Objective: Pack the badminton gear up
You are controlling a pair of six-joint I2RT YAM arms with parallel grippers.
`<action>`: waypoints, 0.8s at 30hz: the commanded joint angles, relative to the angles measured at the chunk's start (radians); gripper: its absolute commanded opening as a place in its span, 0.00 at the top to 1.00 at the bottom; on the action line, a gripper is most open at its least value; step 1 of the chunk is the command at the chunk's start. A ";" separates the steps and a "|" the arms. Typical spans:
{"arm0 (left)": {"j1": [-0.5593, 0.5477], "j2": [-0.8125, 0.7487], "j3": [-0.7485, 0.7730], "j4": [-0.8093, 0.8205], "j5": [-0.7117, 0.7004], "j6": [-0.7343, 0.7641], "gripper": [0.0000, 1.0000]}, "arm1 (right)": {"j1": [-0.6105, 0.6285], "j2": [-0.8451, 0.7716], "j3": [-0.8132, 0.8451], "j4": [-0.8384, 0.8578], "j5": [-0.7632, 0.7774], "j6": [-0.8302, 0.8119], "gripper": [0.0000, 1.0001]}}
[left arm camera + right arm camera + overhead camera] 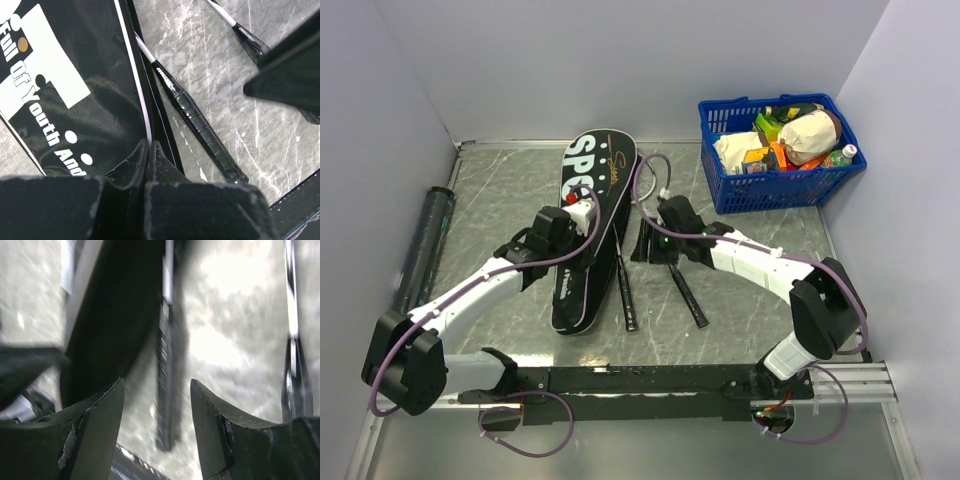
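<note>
The black bag lettered "SPORT" [592,190] lies lengthwise in the middle of the table. My left gripper [585,212] is at its right edge. In the left wrist view it [149,145] is shut on the bag's [75,100] white-piped zipper edge. One racket sticks out of the bag's right side; only its shaft and black handle [626,295] [688,295] show. Another lies on the table beside the bag. My right gripper [650,240] hovers open above the left handle [165,390], empty, its fingers either side of it [156,381]. The dark tube [425,245] lies along the left wall. No shuttlecocks are in view.
A blue basket [720,175] of groceries stands at the back right. The arms' base rail [650,380] runs along the near edge. Walls close in the table on the left, back and right.
</note>
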 commanded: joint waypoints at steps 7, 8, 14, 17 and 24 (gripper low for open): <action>-0.044 0.038 0.011 0.073 -0.015 -0.072 0.99 | 0.066 -0.042 -0.190 0.081 -0.134 0.062 0.38; -0.049 0.041 0.014 0.073 -0.024 -0.080 0.99 | 0.069 -0.042 -0.195 0.086 -0.136 0.064 0.38; -0.053 0.039 0.003 0.078 -0.110 -0.161 0.99 | 0.109 -0.008 -0.209 0.118 -0.136 0.073 0.38; -0.052 0.036 -0.024 0.110 -0.124 -0.204 0.99 | 0.121 0.018 -0.220 0.139 -0.133 0.078 0.38; -0.055 0.048 -0.107 0.204 -0.126 -0.278 0.99 | 0.123 0.061 -0.260 0.196 -0.140 0.092 0.39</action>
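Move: Some 8 cm back towards the base from the right hand, 4 cm to its left and roughly 12 cm below lies the nearer racket handle. The other racket handle is about 15 cm to the right of that one, level with it, and the bag's middle is around 10 cm ahead and 10 cm left of the hand. From the left hand, which already pinches the bag's edge, the nearer handle is some 5 cm back, 8 cm right and 12 cm below. Sweeping back towards the base and down onto the nearer racket handle, the right hand travels about 9 cm back and 7 cm down, tipping its fingers more steeply downward and turning a little counter-clockwise; the open fingers end straddling the handle's line, still above it. The left hand keeps its pinch on the bag's edge, sinking some 3 cm and turning about 10 degrees counter-clockwise. ##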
